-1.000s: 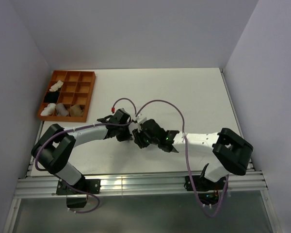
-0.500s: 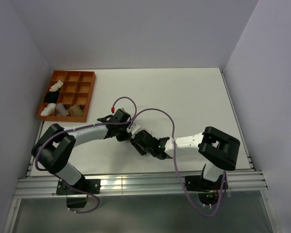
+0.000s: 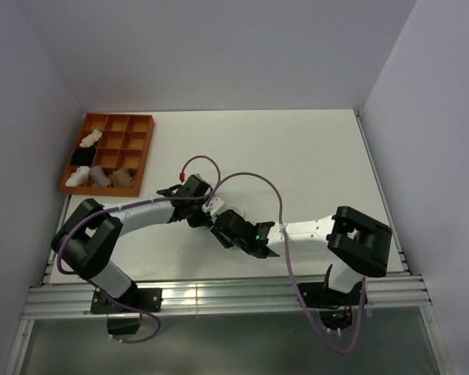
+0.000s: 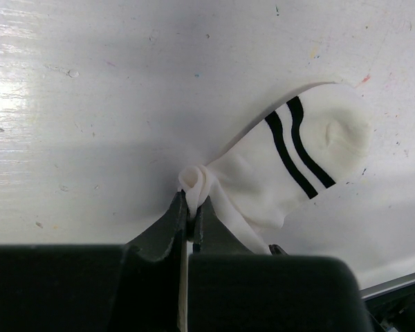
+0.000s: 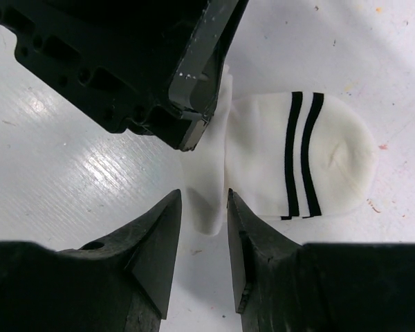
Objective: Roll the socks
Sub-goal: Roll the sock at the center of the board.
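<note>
A short white sock with two dark stripes (image 4: 311,145) lies flat on the white table. My left gripper (image 4: 192,200) is shut on a bunched fold at one end of it. In the right wrist view the sock (image 5: 311,159) lies just ahead, with my left gripper's black body (image 5: 124,62) over its far end. My right gripper (image 5: 204,200) is open, its jaws either side of the sock's near white edge. In the top view both grippers meet, the left (image 3: 197,212) and the right (image 3: 223,226), and they hide the sock.
A brown compartment tray (image 3: 148,152) stands at the table's left. It holds white bundles, a black bundle, a grey bundle (image 3: 99,176) and a tan-brown bundle (image 3: 125,178). Purple cables arch above both arms. The table's near edge lies nearer to me than the grippers.
My right arm has moved slightly lower, keeping its gripper close beside the left gripper. The left arm has stayed still, holding the sock.
</note>
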Robot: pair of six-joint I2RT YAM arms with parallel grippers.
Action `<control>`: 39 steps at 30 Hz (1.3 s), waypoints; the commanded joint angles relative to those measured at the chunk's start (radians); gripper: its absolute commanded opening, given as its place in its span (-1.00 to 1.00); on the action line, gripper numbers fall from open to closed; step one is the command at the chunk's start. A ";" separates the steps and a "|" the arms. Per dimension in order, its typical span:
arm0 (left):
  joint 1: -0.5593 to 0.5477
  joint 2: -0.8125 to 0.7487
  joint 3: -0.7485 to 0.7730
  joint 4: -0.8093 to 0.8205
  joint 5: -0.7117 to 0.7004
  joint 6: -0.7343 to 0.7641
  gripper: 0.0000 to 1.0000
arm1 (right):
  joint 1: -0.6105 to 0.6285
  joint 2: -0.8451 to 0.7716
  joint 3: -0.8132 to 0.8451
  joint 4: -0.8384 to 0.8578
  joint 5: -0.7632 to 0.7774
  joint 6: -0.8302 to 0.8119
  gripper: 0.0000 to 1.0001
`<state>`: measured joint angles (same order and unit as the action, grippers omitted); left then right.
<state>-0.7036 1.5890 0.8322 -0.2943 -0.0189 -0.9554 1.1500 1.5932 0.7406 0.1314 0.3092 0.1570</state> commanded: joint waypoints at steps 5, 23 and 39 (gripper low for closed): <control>-0.004 0.031 0.022 -0.039 -0.015 0.009 -0.99 | 0.013 -0.024 0.060 0.014 0.004 -0.030 -0.28; -0.004 0.023 0.027 -0.054 -0.010 0.014 -0.99 | 0.004 0.148 0.103 -0.102 0.050 0.015 -0.31; 0.021 -0.179 -0.024 -0.052 -0.090 -0.078 -0.11 | -0.108 0.125 0.071 -0.147 -0.225 0.073 -1.00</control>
<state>-0.6735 1.5143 0.8169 -0.3344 -0.0635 -1.0008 1.1141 1.7248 0.8585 0.0624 0.2893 0.1894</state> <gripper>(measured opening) 0.423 0.024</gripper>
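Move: The near end of the white sock's folded edge lies just off the right fingertips, about 1 cm ahead, 1 cm left and 2 cm below; from the left hand it is some 3 cm back and 4 cm right. The left fingers, still shut on the fold's far end, are about 4 cm ahead and 5 cm left of the right hand. The black stripes lie roughly 6 cm ahead and 2 cm right of it. Right hand sinks 2 cm, easing forward, and pinches the folded edge; left fingers then open, moving left and up. ##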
